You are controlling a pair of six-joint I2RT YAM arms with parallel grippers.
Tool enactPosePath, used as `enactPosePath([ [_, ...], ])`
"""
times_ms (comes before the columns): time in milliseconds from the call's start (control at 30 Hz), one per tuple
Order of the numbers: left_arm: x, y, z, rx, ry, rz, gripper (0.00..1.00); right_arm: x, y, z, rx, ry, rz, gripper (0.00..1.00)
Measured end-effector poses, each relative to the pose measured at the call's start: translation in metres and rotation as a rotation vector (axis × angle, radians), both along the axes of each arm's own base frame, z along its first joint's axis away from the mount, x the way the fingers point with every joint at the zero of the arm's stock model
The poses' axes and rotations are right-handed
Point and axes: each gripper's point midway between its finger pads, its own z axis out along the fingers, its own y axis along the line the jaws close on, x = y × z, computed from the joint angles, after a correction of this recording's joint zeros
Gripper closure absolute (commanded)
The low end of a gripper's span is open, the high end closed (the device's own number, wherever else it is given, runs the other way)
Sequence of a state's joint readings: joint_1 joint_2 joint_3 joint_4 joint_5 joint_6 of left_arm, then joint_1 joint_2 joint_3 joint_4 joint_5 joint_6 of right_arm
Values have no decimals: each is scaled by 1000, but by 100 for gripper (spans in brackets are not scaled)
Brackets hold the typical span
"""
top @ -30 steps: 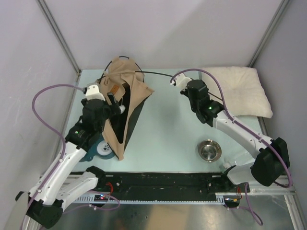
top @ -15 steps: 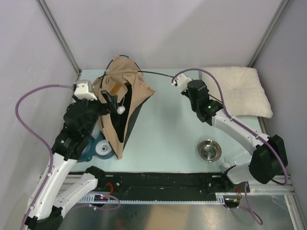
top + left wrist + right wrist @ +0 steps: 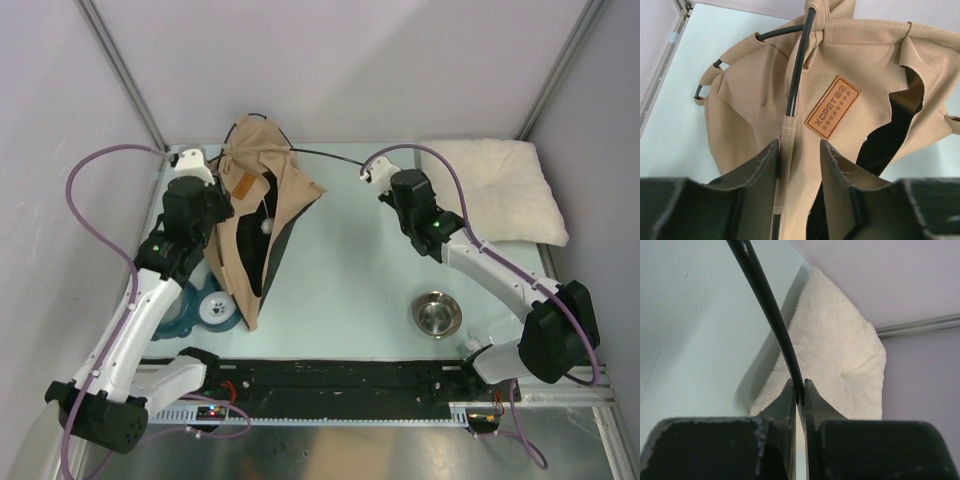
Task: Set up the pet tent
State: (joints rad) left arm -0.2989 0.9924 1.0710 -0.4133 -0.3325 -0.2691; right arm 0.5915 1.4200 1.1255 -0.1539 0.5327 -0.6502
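The pet tent (image 3: pixel 250 215) lies part-collapsed at the table's back left, tan fabric with a dark opening, a brown label patch (image 3: pixel 832 106) and a white pompom (image 3: pixel 265 227). A thin black pole (image 3: pixel 799 65) runs through its fabric sleeve. My left gripper (image 3: pixel 222 205) is at the tent's upper left. In the left wrist view its jaws (image 3: pixel 799 145) stand apart, straddling the sleeve and pole below the label. My right gripper (image 3: pixel 400 195) is mid-table, shut (image 3: pixel 801 390) on the free end of a black pole (image 3: pixel 765 300) that arcs back to the tent.
A cream pillow (image 3: pixel 495 185) lies at the back right, just beyond the right gripper. A steel bowl (image 3: pixel 437 313) sits front right. A teal paw-print item (image 3: pixel 205 310) pokes out under the tent's front left. Grey walls close in the table (image 3: pixel 340 270).
My left arm has shifted slightly at the tent's upper left edge, and its jaws have narrowed around the pole sleeve. The right arm has barely moved.
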Motion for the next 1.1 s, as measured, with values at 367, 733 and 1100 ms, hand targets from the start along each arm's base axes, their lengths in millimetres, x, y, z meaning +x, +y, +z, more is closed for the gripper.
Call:
enactPosePath([
  [367, 9, 1, -1, 42, 23, -31, 100, -6, -2, -2, 21, 7, -2, 100],
  [733, 3, -8, 33, 42, -47, -108, 100, -17, -7, 22, 66, -47, -7, 100],
  [1100, -43, -7, 110, 18, -273, -186, 100, -55, 6, 75, 129, -173, 33, 100],
])
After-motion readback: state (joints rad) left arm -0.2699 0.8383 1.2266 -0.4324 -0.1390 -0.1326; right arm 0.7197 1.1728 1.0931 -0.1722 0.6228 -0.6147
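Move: The tent's near sleeved pole stands between the open left fingers, the spot to be gripped about 1 cm ahead and 1 cm left, at finger height. The leather label is about 6 cm ahead, 3 cm right and 2 cm higher; the pole joint is roughly 11 cm straight ahead and 5 cm up. From the right hand, which already holds the long cross pole, that spot lies some 25 cm left, 5 cm back and 5 cm higher. The near sleeved pole is pinched as the left fingers ease forward about 1 cm and shut on it; the left hand then lifts it some 11 cm, drawing back 4 to 5 cm and tipping its fingertips up about 15 degrees. The right hand keeps its grip on the long cross pole, likewise rising about 8 cm and pulling back 5 to 6 cm. ##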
